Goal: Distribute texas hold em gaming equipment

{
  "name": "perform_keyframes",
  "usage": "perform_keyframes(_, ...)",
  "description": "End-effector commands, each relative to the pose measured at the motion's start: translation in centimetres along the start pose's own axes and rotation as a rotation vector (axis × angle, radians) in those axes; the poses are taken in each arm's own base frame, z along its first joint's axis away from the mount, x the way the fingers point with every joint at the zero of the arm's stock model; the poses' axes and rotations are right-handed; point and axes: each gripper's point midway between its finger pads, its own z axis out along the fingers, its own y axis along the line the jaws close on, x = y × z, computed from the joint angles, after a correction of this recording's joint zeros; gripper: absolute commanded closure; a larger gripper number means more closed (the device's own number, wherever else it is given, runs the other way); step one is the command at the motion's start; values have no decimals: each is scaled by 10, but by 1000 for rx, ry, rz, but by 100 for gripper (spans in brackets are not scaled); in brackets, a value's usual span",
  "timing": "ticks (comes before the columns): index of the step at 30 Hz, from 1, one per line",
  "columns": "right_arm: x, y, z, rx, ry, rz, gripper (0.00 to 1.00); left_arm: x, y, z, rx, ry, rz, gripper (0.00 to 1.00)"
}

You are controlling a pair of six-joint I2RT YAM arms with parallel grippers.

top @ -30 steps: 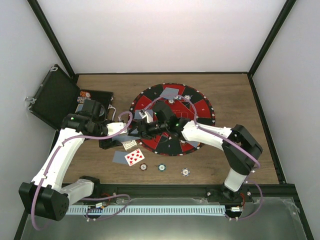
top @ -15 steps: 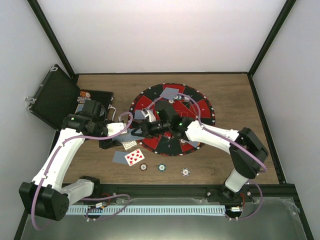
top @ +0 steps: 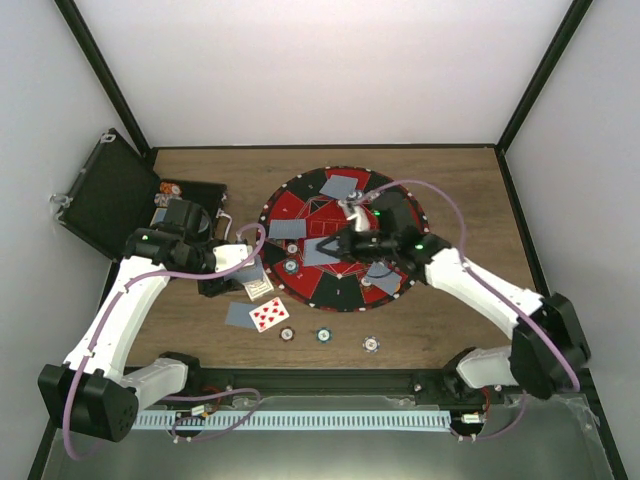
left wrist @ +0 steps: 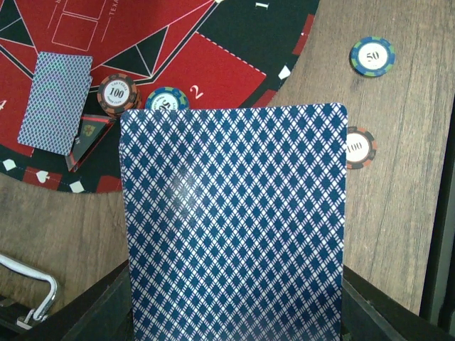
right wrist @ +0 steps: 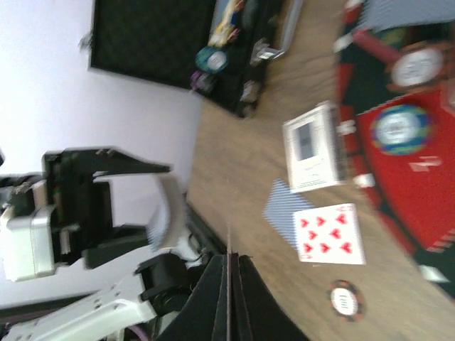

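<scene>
My left gripper (left wrist: 234, 316) is shut on blue-backed playing cards (left wrist: 234, 220), which fill most of the left wrist view. In the top view it (top: 243, 262) hangs just left of the mat. My right gripper (right wrist: 229, 261) is shut on a single card (right wrist: 229, 245) seen edge-on. In the top view it (top: 332, 247) holds that card (top: 316, 251) over the mat's middle. A face-up red-pipped card (top: 270, 313) and a face-down card (top: 240, 315) lie on the wood. Three chips (top: 287, 333) (top: 323, 335) (top: 372, 344) lie near the front edge.
The round red-and-black mat (top: 400, 215) carries face-down cards (top: 340, 186) (top: 288, 230) and chips (top: 291, 267). The open black case (top: 110, 195) stands at the far left with chips inside. A small card box (top: 259, 289) lies beside the left gripper.
The right gripper closed on a card at the left gripper's stack and pulled it away to the right, over the mat. The left arm has stayed still.
</scene>
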Motion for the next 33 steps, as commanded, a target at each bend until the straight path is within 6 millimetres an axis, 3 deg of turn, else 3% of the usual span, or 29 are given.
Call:
perform_keyframes(1, -6, -51, -50, 111, -79, 59, 99, -3, 2, -1, -9, -17, 21, 96)
perform_keyframes(7, -1, -130, -102, 290, -187, 171, 99, -4, 2, -1, -7, -23, 20, 96)
perform_keyframes(12, 9, -174, -114, 428, -197, 238, 99, -4, 1, -1, -2, -21, 18, 96)
perform_keyframes(22, 12, -209, -111, 533, -181, 268, 91, -5, 1, -2, -3, -24, 16, 96)
perform_keyframes(28, 10, -218, -113, 580, -173, 280, 88, -6, 2, -3, -4, -28, 20, 96)
perform_keyframes(31, 9, -222, -117, 625, -176, 281, 79, -6, 2, -2, -3, -27, 25, 96)
perform_keyframes(33, 10, -226, -122, 665, -176, 292, 67, -5, 2, -1, -1, -25, 26, 96)
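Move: The right hand holds a card. The face-down card on the mat's near right side lies about 15 cm to its right, 2 cm ahead and some 20 cm below. A green chip stack stands about 4 cm beyond that mat card, and an orange-rimmed chip lies level with the mat card, some 4 cm to its left. From the left hand, the mat card lies roughly 32 cm to the right, 5 cm ahead and 16 cm below. Still pinching its card, the right hand sweeps about 19 cm right, soon sinking as well, some 16 cm in all, to just above the face-down mat card. The wrist tips the fingers more steeply down and turns clockwise, about 35 degrees altogether; the fingers part, slowly at first and plainly only at the end, to release the card. The left hand stays put, holding the deck. ##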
